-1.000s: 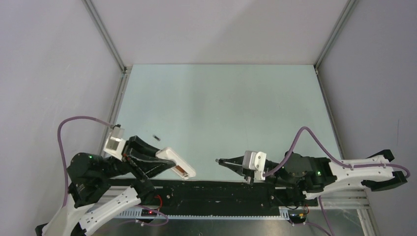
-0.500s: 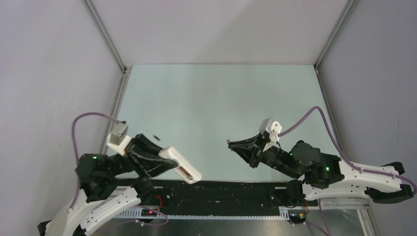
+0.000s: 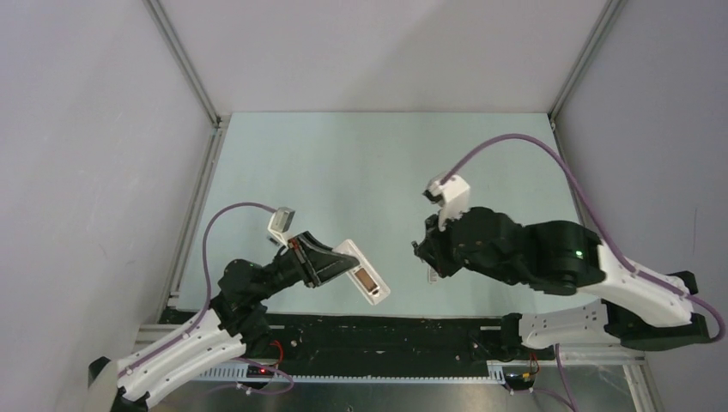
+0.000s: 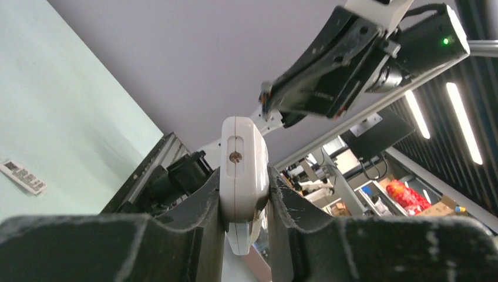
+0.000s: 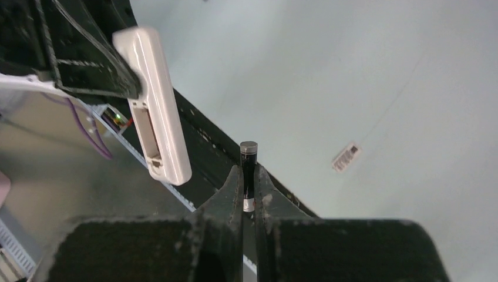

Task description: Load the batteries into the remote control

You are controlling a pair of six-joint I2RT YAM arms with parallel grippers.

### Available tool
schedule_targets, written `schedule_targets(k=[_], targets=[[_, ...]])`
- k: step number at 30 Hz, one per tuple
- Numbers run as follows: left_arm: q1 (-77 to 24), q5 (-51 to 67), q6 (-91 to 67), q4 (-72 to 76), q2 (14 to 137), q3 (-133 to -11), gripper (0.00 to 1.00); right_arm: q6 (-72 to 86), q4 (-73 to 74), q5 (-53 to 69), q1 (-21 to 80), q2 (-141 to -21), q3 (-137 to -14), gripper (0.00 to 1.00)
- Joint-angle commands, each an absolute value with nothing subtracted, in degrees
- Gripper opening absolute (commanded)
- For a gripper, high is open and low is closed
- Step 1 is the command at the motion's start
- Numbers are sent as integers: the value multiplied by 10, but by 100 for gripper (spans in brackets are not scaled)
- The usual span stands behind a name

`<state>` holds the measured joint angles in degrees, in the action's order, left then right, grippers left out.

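The remote control (image 3: pixel 365 276) is a white slab held in the air near the table's front edge, with my left gripper (image 3: pixel 330 262) shut on one end. Its open battery recess faces up. In the left wrist view the remote control (image 4: pixel 244 158) sits edge-on between the jaws of the left gripper (image 4: pixel 245 176). My right gripper (image 3: pixel 418 251) hangs just right of it, shut on one of the batteries (image 5: pixel 249 154), a dark cell with a lighter end that sticks out past the right gripper's (image 5: pixel 248 176) tips. The remote control (image 5: pixel 154 135) lies to the upper left of that cell, apart from it.
A small flat white piece with dark print (image 5: pixel 345 157) lies on the pale green table (image 3: pixel 378 172) under the right arm. The black rail (image 3: pixel 386 330) runs along the front edge. Grey walls close in the table on three sides.
The left arm has swung right and forward, carrying the remote toward the middle. The right arm has moved and turned, bringing its battery close to the remote. Both grips are unchanged.
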<state>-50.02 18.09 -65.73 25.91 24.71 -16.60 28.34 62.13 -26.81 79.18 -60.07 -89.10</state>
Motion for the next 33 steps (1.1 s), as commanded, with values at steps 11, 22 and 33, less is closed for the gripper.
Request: schedule_targets(k=[11,22,33], targets=[[-503,80,-672,350,278,-126,0,319,758,-129,798,-782,-1075,0],[-503,58,-678,349,268,-115,0,265,745,-102,769,-855,-1087,0],[-503,63,-689,349,286,-118,0,234,725,-84,749,-882,-1081,0]])
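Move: The open battery compartment of the remote control, which the left hand still grips, lies about 10 cm left of the right hand, 4 cm back and 7 cm below. The left gripper's tips are some 13 cm to the right hand's left, 1 cm back, 7 cm below; the loose cover lies on the table about 12 cm ahead, 9 cm right, 37 cm below. From the left hand, the battery in the right gripper is roughly 11 cm right, 4 cm ahead and 5 cm above. Keeping its pinch on the battery, the right hand swings about 8 cm left and 6 cm down towards the remote's open compartment, dipping first, then crossing left and sinking again, with a slight draw back partly recovered at the end, while its fingers tip some 25 degrees further down. Meanwhile the left hand, its grip unchanged, carries the remote about 4 cm forward and a little down to meet it, turning roughly 10 degrees counter-clockwise, and is almost still by the time the battery's end comes over the part of the compartment away from the left gripper. ##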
